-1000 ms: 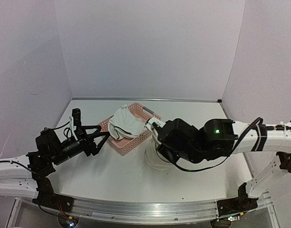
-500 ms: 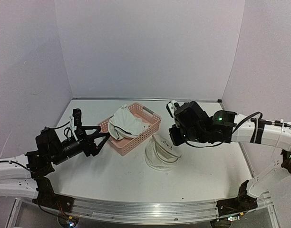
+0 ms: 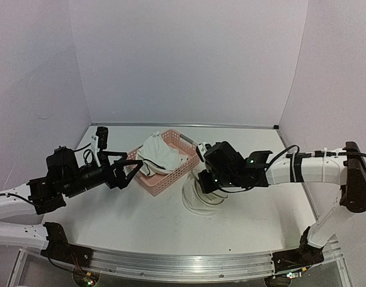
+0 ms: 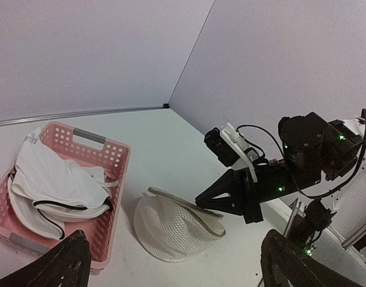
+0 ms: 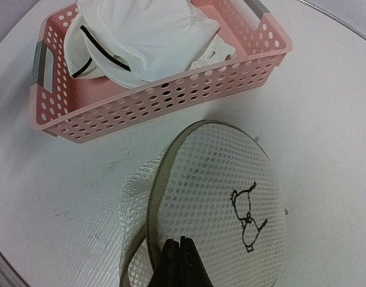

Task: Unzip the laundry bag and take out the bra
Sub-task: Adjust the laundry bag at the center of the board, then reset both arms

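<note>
The laundry bag (image 3: 202,200) (image 4: 171,230) (image 5: 225,191) is a round white mesh case lying on the table in front of the pink basket. Its zip rim gapes and the lid with the black logo is tilted up. The bra (image 3: 159,154) (image 4: 57,185) (image 5: 147,36), white with dark edging, lies heaped in the basket. My right gripper (image 3: 201,184) (image 4: 198,200) (image 5: 180,241) is shut, its tips against the lid's edge by the zip rim, with its thin mesh pinched between them. My left gripper (image 3: 134,168) hangs open left of the basket, holding nothing.
The pink slotted basket (image 3: 174,174) (image 4: 114,173) (image 5: 171,98) stands at mid table, just behind and left of the bag. White walls close in the table at the back and on both sides. A metal rail runs along the near edge (image 3: 183,263).
The right arm came down onto the bag's rim with its jaws shutting. The left gripper rose slightly towards the basket and opened wider.
</note>
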Action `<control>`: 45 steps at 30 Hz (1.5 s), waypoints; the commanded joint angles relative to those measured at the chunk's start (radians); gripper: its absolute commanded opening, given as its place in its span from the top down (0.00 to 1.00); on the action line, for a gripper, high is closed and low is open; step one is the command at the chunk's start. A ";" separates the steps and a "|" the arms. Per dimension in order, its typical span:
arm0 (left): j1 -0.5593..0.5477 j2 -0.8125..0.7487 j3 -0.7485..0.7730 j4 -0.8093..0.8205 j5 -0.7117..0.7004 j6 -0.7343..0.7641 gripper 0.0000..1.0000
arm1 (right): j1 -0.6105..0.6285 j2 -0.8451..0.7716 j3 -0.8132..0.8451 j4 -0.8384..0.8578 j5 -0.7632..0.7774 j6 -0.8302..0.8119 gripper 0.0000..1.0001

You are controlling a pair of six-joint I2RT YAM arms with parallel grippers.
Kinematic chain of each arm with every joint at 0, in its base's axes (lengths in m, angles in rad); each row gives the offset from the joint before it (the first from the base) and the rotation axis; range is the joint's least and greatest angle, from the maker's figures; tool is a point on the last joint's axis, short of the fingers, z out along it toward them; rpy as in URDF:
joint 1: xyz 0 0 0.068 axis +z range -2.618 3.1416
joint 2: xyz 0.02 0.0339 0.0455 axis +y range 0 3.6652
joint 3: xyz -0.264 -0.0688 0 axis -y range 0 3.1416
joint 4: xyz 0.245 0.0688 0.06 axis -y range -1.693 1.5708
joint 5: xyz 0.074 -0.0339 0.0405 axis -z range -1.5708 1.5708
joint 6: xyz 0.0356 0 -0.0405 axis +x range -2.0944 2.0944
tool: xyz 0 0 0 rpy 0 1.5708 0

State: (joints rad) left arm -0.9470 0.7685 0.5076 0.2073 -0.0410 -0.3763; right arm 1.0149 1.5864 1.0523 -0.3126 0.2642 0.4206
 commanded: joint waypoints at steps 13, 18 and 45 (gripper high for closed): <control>0.005 0.056 0.108 -0.140 -0.041 -0.007 0.01 | 0.000 0.141 -0.121 0.271 -0.232 0.125 1.00; 0.005 0.064 0.103 -0.140 -0.041 -0.011 0.00 | 0.001 0.191 -0.146 0.305 -0.226 0.143 1.00; 0.017 0.248 0.416 -0.445 -0.174 0.100 0.00 | -0.111 -0.112 -0.129 0.195 0.038 0.001 0.19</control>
State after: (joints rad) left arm -0.9447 0.9680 0.8082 -0.1593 -0.1711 -0.3298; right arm 0.9714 1.5383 0.9020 -0.1020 0.2310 0.4583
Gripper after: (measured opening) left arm 0.995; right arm 0.757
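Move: The laundry bag, its lid tilted up, sits just under the right hand, its middle about 3 cm ahead and 8 cm below the shut fingertips. The pink basket stands some 18 cm ahead and 13 cm to the left, about 8 cm lower than the hand, with the white garment lying in it. From the left hand the bag is roughly 13 cm ahead, 22 cm to the right and 24 cm down. With its shut fingertips at the lid, the right hand presses the laundry bag down towards the board, sinking some 10 cm while drawing back about 3 cm and slightly left as the fingers tip steeper. It then comes off the bag, climbing back about 10 cm and slightly forward as the fingers open wide. The left hand, empty and open, dips 3 cm, then rises again and eases forward. ##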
